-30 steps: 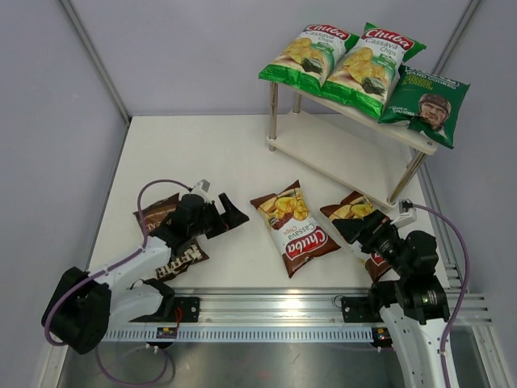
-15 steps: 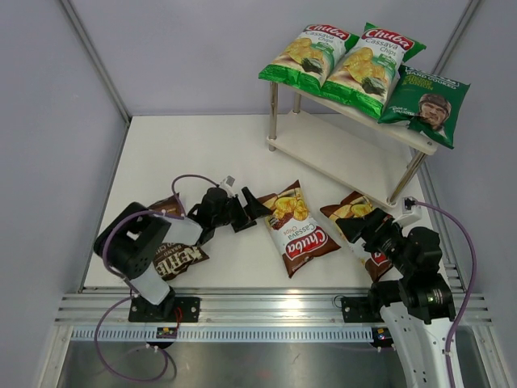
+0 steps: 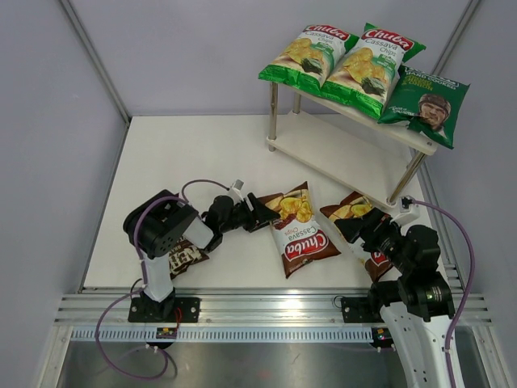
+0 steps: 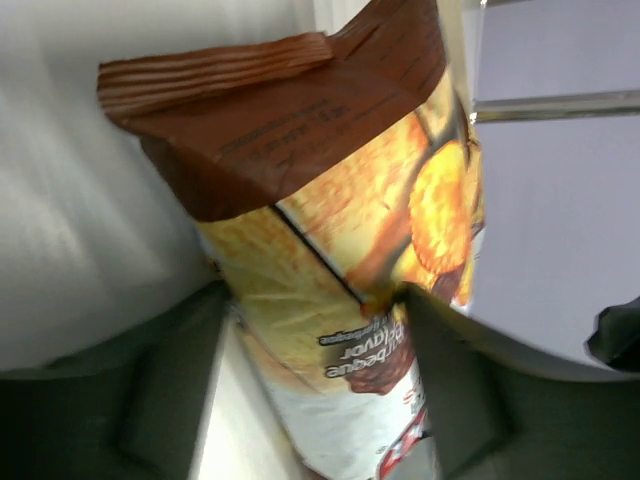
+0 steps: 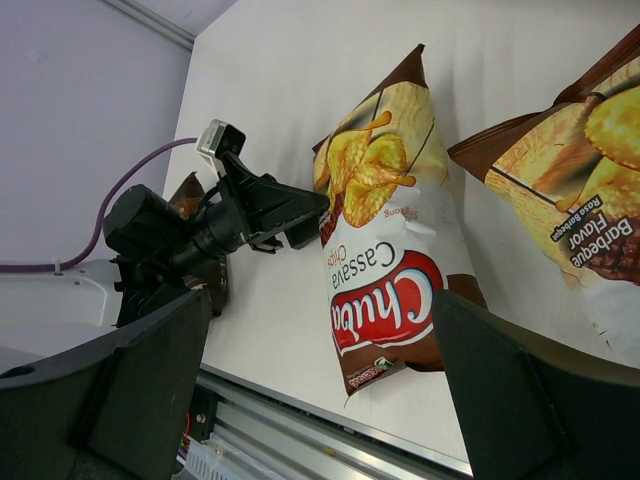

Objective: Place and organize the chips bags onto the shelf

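Note:
A brown-red Chuba Cassava bag (image 3: 299, 233) lies mid-table; it also shows in the right wrist view (image 5: 385, 250). My left gripper (image 3: 260, 212) is open, and its jaws straddle that bag's upper left edge (image 4: 330, 200). A second brown-red bag (image 3: 349, 210) lies to the right, partly under my right gripper (image 3: 361, 230), which is open and empty well above it. The dark brown Kettle bag (image 3: 184, 257) lies under my left arm. Two green Chuba bags (image 3: 307, 50) (image 3: 367, 65) and the dark green portrait bag (image 3: 428, 105) lie on the shelf's top board (image 3: 408, 134).
The shelf's lower board (image 3: 339, 153) is bare. Its metal posts (image 3: 273, 113) stand at the back right of the white table (image 3: 194, 153). Grey walls close in the left, back and right. An aluminium rail (image 3: 275, 307) runs along the near edge.
My left gripper has reached rightward from beside the Kettle bag to the middle brown-red bag's edge. That bag's top has swung a little to the right. The right arm has barely moved.

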### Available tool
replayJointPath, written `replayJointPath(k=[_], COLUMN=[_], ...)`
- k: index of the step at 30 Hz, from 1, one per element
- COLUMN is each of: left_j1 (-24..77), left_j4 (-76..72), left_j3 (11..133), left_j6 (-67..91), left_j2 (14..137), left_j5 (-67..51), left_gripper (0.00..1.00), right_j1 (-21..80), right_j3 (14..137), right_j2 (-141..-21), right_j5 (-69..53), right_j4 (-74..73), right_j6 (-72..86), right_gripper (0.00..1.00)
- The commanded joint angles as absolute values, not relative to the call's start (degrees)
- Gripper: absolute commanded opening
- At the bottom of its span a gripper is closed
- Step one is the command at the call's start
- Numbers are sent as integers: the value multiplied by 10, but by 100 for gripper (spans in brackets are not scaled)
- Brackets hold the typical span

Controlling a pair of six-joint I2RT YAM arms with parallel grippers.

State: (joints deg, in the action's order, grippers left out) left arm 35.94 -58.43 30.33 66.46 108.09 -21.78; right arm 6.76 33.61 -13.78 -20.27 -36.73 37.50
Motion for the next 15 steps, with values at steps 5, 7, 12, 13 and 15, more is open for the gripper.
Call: replayJointPath(k=[5, 7, 12, 13, 15], left_j1=[367, 368, 369, 369, 369], left_j4=[-696, -719, -780, -784, -787], left_j3=[278, 274, 248, 245, 240], left_j6=[642, 642, 644, 646, 649], left_j2=[1085, 1085, 1069, 1059, 1044], left_j5=[-192, -193, -186, -185, -182], left_gripper=[36, 24, 8, 2, 0], right_j1=[70, 70, 71, 71, 70], right_j3=[338, 333, 318, 315, 302], right_j2=[-135, -134, -129, -129, -131], right_j5=[-207, -207, -202, -202, -203], right_j4=[-356, -355, -357, -355, -352], right_j6=[374, 376, 379, 380, 388], right_gripper=[99, 100, 100, 99, 99])
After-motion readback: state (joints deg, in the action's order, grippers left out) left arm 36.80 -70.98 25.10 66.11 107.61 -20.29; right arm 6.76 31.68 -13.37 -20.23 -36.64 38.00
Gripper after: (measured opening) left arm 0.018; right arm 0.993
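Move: The middle chips bag lies beside the left hand, its centre about 9 cm right, 5 cm back and a touch lower, its upper left edge between the fingers. The right chips bag is some 28 cm right and 7 cm back; the dark brown bag about 27 cm left and 7 cm back. From the right hand the middle bag is roughly 12 cm left, 6 cm ahead and 18 cm down. The left fingers shut from three-quarters open, pinching the middle bag's left edge as the hand rises about 2 cm. ##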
